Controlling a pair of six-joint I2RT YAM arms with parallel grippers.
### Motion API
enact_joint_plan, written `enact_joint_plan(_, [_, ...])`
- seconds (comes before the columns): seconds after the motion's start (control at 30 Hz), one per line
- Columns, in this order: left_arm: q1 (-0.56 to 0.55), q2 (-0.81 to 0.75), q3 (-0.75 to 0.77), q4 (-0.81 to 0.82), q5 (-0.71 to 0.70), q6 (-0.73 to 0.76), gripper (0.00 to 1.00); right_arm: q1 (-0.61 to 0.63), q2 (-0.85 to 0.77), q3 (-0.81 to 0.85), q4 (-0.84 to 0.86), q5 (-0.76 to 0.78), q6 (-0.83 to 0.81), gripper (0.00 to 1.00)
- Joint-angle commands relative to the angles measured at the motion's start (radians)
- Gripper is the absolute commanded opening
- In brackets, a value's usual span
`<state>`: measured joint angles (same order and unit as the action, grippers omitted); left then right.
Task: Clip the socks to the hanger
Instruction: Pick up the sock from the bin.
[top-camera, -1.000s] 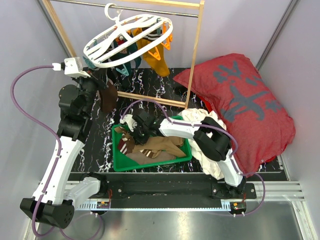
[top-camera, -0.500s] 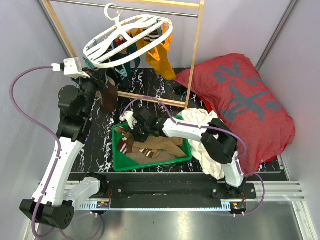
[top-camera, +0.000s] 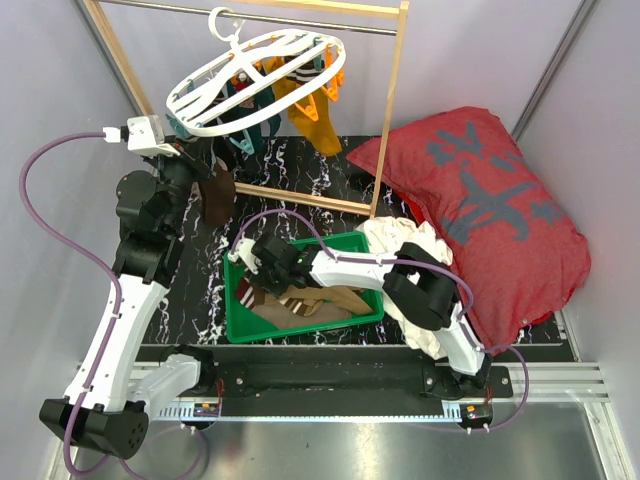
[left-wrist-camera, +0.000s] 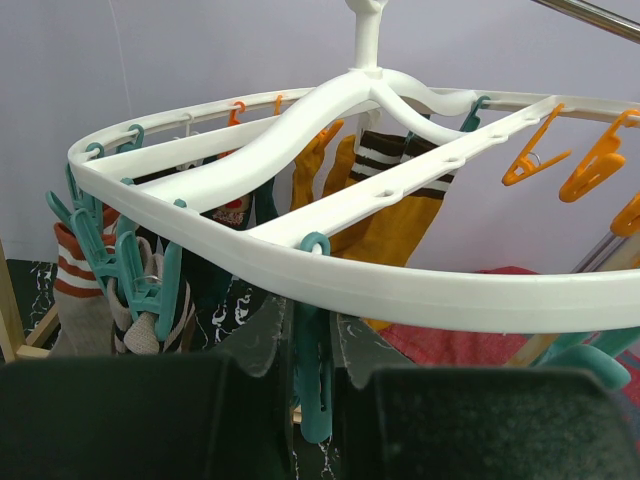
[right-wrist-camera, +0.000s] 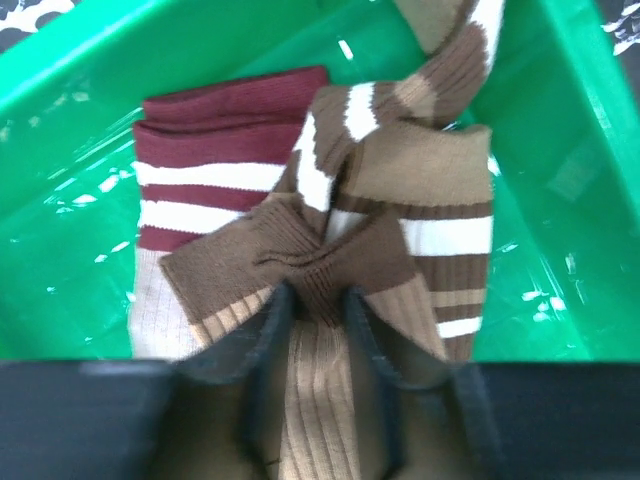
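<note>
The white oval hanger (top-camera: 255, 80) hangs from the rack rod with mustard socks (top-camera: 305, 105) and a brown sock (top-camera: 217, 195) clipped to it. My left gripper (top-camera: 200, 158) is raised to its near rim (left-wrist-camera: 400, 290) and is shut on a teal clip (left-wrist-camera: 315, 400) hanging there. More socks (top-camera: 310, 298) lie in the green bin (top-camera: 232, 320). My right gripper (top-camera: 252, 262) is down in the bin's left part. Its jaws are open, one finger on each side of a bunched ridge of a tan-and-brown sock (right-wrist-camera: 330, 400). A maroon-striped sock (right-wrist-camera: 210, 190) lies beside it.
The wooden rack (top-camera: 388, 110) stands behind the bin. A big red cushion (top-camera: 480, 200) fills the right side. A white cloth (top-camera: 400, 240) lies between the cushion and the bin, under the right arm. Orange clips (left-wrist-camera: 530, 165) hang on the hanger's far rim.
My right gripper has stayed down on the socks in the bin, and its jaws have parted. The left arm has held still on the clip.
</note>
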<state>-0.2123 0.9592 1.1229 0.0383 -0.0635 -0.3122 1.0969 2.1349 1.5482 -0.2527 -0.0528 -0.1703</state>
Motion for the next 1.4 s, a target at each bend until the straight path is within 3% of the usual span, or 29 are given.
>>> enact_joint_plan(0.0, [-0.001,0.009,-0.023,-0.12,0.022,-0.008,0.0,0.011,-0.027,0.0,0.023,0.048,-0.017,0.24])
enact_joint_plan(0.03, [-0.001,0.007,-0.021,-0.12,0.025,-0.008,0.0,0.011,-0.039,-0.011,0.023,0.047,-0.014,0.17])
enact_joint_plan(0.17, [-0.001,0.007,-0.014,-0.127,0.03,-0.008,0.0,0.009,-0.105,-0.039,0.023,0.031,-0.008,0.06])
enact_joint_plan(0.27, [-0.001,0.003,-0.012,-0.132,0.033,-0.004,0.0,0.009,-0.156,-0.053,0.021,0.036,-0.003,0.05])
enact_joint_plan(0.47, [-0.001,-0.007,-0.012,-0.14,0.031,0.001,0.0,0.009,-0.222,-0.069,0.021,0.045,-0.001,0.19])
enact_joint_plan(0.67, [-0.001,-0.014,-0.023,-0.14,0.037,-0.002,0.0,0.009,-0.161,-0.085,0.03,0.048,0.009,0.22])
enact_joint_plan(0.77, [-0.001,-0.017,-0.029,-0.138,0.037,-0.004,0.0,0.009,-0.13,-0.092,0.033,0.047,0.011,0.31])
enact_joint_plan(1.0, [-0.001,-0.014,-0.031,-0.137,0.047,-0.007,0.0,0.008,-0.116,-0.094,0.036,0.031,0.009,0.31])
enact_joint_plan(1.23, [-0.001,-0.014,-0.029,-0.137,0.057,-0.011,0.0,0.009,-0.148,-0.102,0.038,0.03,0.017,0.08])
enact_joint_plan(1.27, [-0.001,-0.017,-0.029,-0.137,0.059,-0.013,0.0,0.009,-0.174,-0.105,0.038,0.031,0.02,0.0])
enact_joint_plan(1.37, [-0.001,-0.016,-0.023,-0.14,0.059,-0.008,0.0,0.008,-0.232,-0.103,0.036,0.039,0.028,0.0])
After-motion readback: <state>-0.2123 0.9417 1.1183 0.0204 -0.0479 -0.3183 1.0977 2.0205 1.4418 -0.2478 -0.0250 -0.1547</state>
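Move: The right hand is down in the green bin, its part-open fingers about the bunched cuff of the plain brown sock, whose middle lies 1 cm to their left and 1 cm below. From that hand the burgundy cuff lies level and some 6 cm left, and the striped cuff about 5 cm ahead and 2 cm left, both 2 cm lower. From the left hand the brown cuff is some 10 cm back, 9 cm right and 40 cm below. Up and back down for a second pinch: the right hand shuts its fingers nearly fully at the brown sock's bunched cuff, rises about 6 cm, and opens them partway at the top. Then it sinks some 5 cm to the brown cuff again, easing about a centimetre to the right, and shuts the fingers completely on the folded-over cuff corner, still pointing steeply down and left. ##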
